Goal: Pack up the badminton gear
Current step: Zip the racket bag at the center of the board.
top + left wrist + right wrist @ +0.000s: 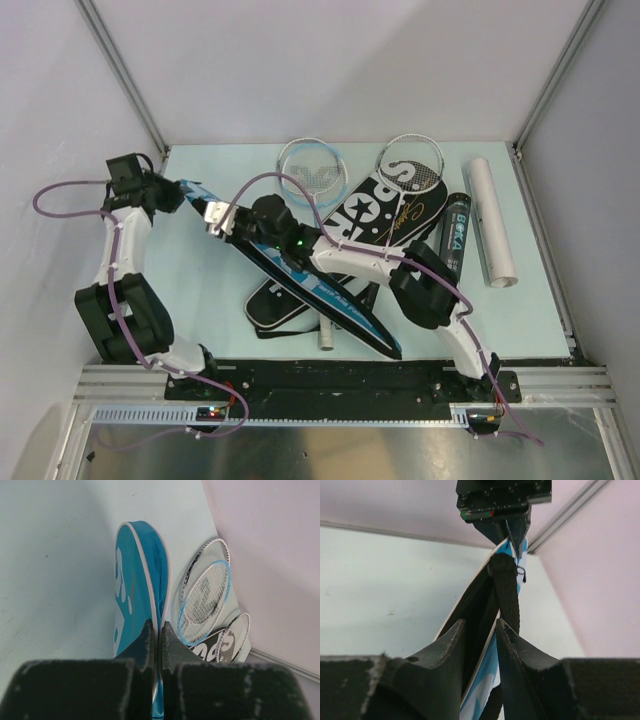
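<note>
The blue racket bag (320, 290) runs diagonally across the table, its far-left end lifted. My left gripper (195, 197) is shut on that end; in the left wrist view the fingertips (159, 630) pinch the bag's white-piped edge (135, 580). Just to the right of it, my right gripper (225, 218) straddles the bag's unzipped edge (487, 675) beside the black strap (507, 590); its jaws (480, 625) stand apart. Two rackets (312, 165) (410, 160) lie at the back, one head resting on a black "SPORT" bag (390, 205).
A black shuttle tube (455, 235) and a white tube (490, 220) lie at the right. The other end of the black bag (275, 305) sits under the blue one, with a grey handle end (327, 340) poking out near the front edge. Walls close in on three sides.
</note>
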Tool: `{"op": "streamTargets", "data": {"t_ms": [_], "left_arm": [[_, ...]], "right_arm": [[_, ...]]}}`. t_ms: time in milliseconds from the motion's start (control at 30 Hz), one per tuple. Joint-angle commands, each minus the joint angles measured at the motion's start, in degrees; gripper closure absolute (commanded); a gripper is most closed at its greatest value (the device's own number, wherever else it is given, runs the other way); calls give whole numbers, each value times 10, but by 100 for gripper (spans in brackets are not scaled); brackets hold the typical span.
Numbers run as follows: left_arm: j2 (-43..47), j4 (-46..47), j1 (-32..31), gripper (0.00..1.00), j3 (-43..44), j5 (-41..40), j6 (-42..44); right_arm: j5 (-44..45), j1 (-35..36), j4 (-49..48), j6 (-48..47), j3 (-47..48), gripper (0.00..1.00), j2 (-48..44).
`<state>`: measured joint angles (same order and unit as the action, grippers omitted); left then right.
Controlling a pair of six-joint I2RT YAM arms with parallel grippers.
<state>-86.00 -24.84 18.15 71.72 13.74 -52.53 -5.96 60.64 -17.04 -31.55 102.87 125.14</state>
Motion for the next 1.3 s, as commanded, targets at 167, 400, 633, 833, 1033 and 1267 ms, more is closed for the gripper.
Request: {"op": "streamTargets", "data": {"t_ms": [167, 400, 633, 833, 1033, 1267], "left_arm": [[31, -19, 3, 100, -11, 48, -35], [32, -20, 3, 100, -18, 54, -39], [32, -19, 2, 100, -20, 55, -38], [41, -19, 3, 100, -29, 58, -39], [48, -19, 3, 100, -34, 62, -40], [55, -20, 3, 100, -39, 56, -40]], "right_arm": [[-56, 7, -88, -181, 48, 62, 51], [-58, 9, -63, -199, 103, 63, 85], [-61, 3, -47, -185, 138, 63, 104], [-60, -3, -44, -180, 160, 64, 115], [-68, -6, -35, -174, 186, 64, 129], [-82, -11, -16, -174, 204, 63, 139]]}}
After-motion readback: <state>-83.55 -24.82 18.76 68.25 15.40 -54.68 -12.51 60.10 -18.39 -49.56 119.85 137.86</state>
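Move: Just ahead along the blue bag's raised edge, the black strap end with its small ring lies about 5 cm to the right hand's left, 2 cm forward and 1 cm higher. The bag end pinched by the left gripper is some 10 cm left of the right hand, 7 cm forward and 3 cm higher. The stacked racket heads lie about 16 cm forward, 20 cm right and 18 cm below. From the left hand, the strap end is about 5 cm back, 5 cm right and 2 cm lower. Running on along the bag's open edge, the part-open right fingers travel about 5 cm left, then also some 2 cm forward and slightly up, towards the left gripper, until they reach the strap end. Early on the wrist rolls about 20 degrees, its forward side rising. The left hand keeps its pinch on the bag's end, easing a little back. ##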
